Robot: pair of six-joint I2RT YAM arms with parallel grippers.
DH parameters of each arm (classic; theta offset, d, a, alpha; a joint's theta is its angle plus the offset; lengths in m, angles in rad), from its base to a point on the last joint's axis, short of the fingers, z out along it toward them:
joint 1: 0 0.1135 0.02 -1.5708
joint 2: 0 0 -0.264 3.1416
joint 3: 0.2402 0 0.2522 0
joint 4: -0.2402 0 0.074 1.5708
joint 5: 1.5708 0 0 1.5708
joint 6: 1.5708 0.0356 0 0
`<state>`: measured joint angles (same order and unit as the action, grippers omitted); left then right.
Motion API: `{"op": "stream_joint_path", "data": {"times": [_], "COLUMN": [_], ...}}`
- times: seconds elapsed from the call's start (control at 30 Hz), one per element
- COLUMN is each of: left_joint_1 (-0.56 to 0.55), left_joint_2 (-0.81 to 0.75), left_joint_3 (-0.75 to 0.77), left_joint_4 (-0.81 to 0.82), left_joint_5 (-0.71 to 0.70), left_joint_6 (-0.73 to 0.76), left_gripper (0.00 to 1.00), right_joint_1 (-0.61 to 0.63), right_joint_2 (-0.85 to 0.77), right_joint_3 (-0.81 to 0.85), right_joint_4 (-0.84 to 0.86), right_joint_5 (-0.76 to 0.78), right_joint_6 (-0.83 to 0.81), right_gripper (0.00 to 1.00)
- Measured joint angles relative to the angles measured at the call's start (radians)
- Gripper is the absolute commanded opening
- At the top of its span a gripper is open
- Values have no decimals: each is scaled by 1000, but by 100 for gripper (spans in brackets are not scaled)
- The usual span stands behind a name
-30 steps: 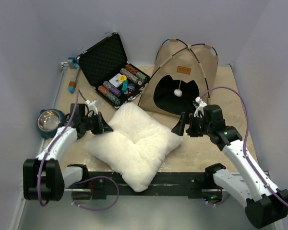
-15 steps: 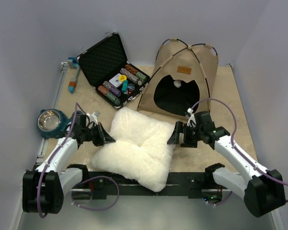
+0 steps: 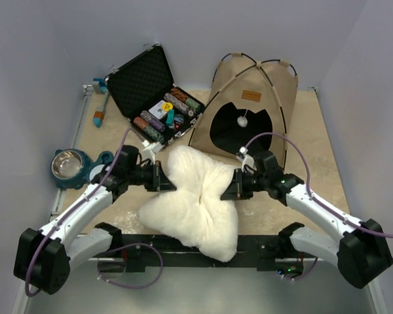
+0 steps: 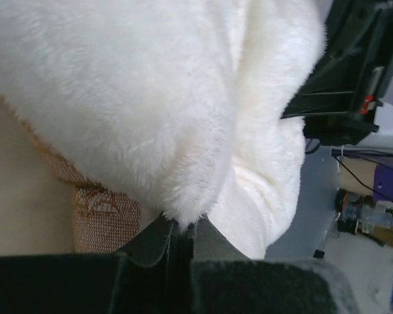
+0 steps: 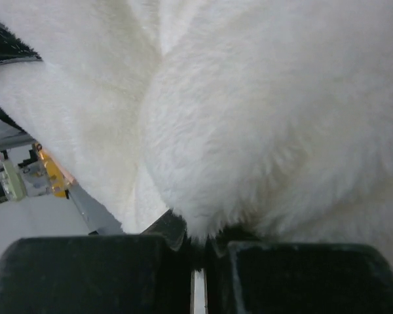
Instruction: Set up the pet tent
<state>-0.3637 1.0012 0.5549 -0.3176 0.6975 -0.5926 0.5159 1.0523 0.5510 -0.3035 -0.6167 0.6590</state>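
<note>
The pet tent [image 3: 252, 104] stands upright at the back right, tan canvas with dark crossed poles, a small label and a white pompom in its dark doorway. In front of it a white fluffy pillow [image 3: 195, 193] is bunched into a fold. My left gripper [image 3: 164, 185] is shut on the pillow's left edge, and fur fills the left wrist view above the pinched fingertips [image 4: 181, 229]. My right gripper [image 3: 228, 191] is shut on the pillow's right edge [image 5: 209, 239]. Both grippers are in front of the tent, not touching it.
An open black case of coloured chips [image 3: 154, 98] lies at the back left beside the tent. A metal bowl in a teal holder [image 3: 69, 166] sits at the left edge. A blue and orange tool [image 3: 99, 110] lies near the far left corner.
My right gripper moved in to the pillow's right edge and shut on it. Both arms drew toward each other, bunching the pillow into a fold and shifting it to the right.
</note>
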Motion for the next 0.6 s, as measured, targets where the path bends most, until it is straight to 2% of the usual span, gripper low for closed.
{"op": "stream_joint_path", "data": {"times": [0.13, 0.3, 0.47, 0.6], "left_joint_1": [-118, -262, -267, -267], "left_joint_2": [49, 267, 522, 679], "left_joint_3": [197, 506, 718, 759], "left_joint_4": [34, 106, 211, 228], "left_joint_5": [0, -6, 5, 9], "left_joint_6": [72, 141, 95, 50], "left_gripper": [0, 0, 0, 0], "right_joint_1": [0, -20, -130, -146], "right_joint_2": [-68, -113, -87, -14], "right_joint_3": [145, 362, 424, 418], "right_joint_4": [-57, -106, -145, -171], "right_joint_5": [0, 75, 179, 270], "right_joint_6": [-98, -200, -236, -244], "right_gripper": [0, 0, 0, 0]}}
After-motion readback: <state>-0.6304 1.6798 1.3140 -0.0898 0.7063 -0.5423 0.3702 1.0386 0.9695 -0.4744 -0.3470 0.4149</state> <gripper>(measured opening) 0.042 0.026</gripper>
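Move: Both hands already grip the white cushion's sides. The tent opening, their goal, lies about 27 cm ahead and 26 cm right of the left hand, roughly level, and some 26 cm ahead and 10 cm right of the right hand. The hanging ball is in its upper middle, about 2 cm higher and level with its centre sideways. The open case stands some 34 cm ahead of the left hand, 5 cm to its left and 12 cm lower. Both closed grippers heave the cushion up about 15 cm, then forward-right towards the tent opening, finally sinking slightly. ##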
